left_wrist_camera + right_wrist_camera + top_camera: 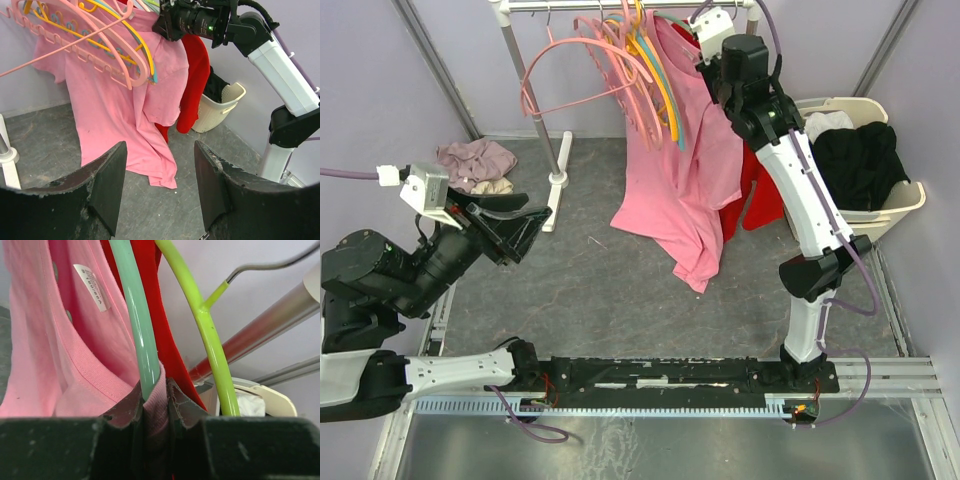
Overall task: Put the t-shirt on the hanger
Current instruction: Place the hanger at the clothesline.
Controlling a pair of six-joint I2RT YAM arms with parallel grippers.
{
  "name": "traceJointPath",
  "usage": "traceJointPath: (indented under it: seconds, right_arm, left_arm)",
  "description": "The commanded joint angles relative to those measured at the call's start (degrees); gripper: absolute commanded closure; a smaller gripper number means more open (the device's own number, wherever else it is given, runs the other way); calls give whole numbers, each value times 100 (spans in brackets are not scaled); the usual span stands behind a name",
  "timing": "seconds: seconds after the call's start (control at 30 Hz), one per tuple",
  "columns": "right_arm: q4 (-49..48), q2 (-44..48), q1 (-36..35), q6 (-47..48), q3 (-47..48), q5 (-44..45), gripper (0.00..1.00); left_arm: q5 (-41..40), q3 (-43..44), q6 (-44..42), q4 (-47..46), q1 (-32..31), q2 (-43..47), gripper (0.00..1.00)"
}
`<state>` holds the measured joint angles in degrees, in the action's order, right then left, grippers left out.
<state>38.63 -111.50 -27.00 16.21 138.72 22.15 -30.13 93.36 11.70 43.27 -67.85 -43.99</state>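
Note:
The pink t-shirt (685,180) hangs from the rail at the back, its hem trailing on the grey floor (110,110). My right gripper (703,47) is up at the shirt's neck. In the right wrist view it (155,390) is shut on the ribbed collar (156,405). The pale mint hanger (137,315) runs down inside the neck opening into the pinched fold. My left gripper (520,235) hovers high at the left, open, its fingers (107,175) pointing toward the shirt with nothing between them.
A red shirt (750,195) hangs behind the pink one beside a lime-green hanger (210,340). Several pink and yellow hangers (610,60) crowd the rail. A beige laundry basket (910,200) stands at the right, a clothes heap (475,160) at the left, and the rack's foot (557,180) between.

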Motion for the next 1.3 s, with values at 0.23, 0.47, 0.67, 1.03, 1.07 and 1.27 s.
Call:
traceJointPath:
  seconds: [0.23, 0.47, 0.67, 1.03, 1.07, 1.27]
  right_arm:
    - [-406, -24, 246, -742, 904, -792, 99]
    - [-395, -157, 241, -682, 880, -827, 99]
    - [-514, -30, 239, -724, 347, -860, 99]
    - [-461, 250, 228, -634, -194, -632, 78]
    - [-432, 294, 226, -655, -203, -646, 71]
    - [81, 628, 223, -976, -17, -792, 43]
  left_arm:
    - [-169, -91, 17, -308, -8, 133, 37]
    - [-178, -149, 8, -336, -8, 171, 37]
    - [-169, -174, -3, -370, -8, 147, 37]
    - [-213, -264, 40, -393, -7, 69, 37]
    - [-213, -278, 50, -395, -8, 67, 37]
    - [-198, -484, 178, -450, -8, 130, 37]
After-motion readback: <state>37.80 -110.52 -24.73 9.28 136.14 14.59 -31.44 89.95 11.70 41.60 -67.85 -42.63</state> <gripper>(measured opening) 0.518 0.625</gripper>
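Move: About 15 cm ahead of the right hand, 3 cm to its left and 12 cm above lies the part of the clothesline for the green hanger that this hand already holds by its near end, with the pink t-shirt. The lime hanger with the red shirt is roughly 12 cm ahead and 6 cm to the right; the bunch of loose hangers is about 8 cm ahead and 16 cm to the left, both near hand height. From the idle left hand that spot is some 50 cm ahead, 28 cm right, slightly above. Jogging the held hanger end under the clothesline, the right hand first lifts it about 2 cm, rolling its left side up slightly, then lowers it roughly 4 cm while easing a little forward. Lastly the fingers open around the collar and hanger end as the hand starts backing away, by about 1.5 cm. ##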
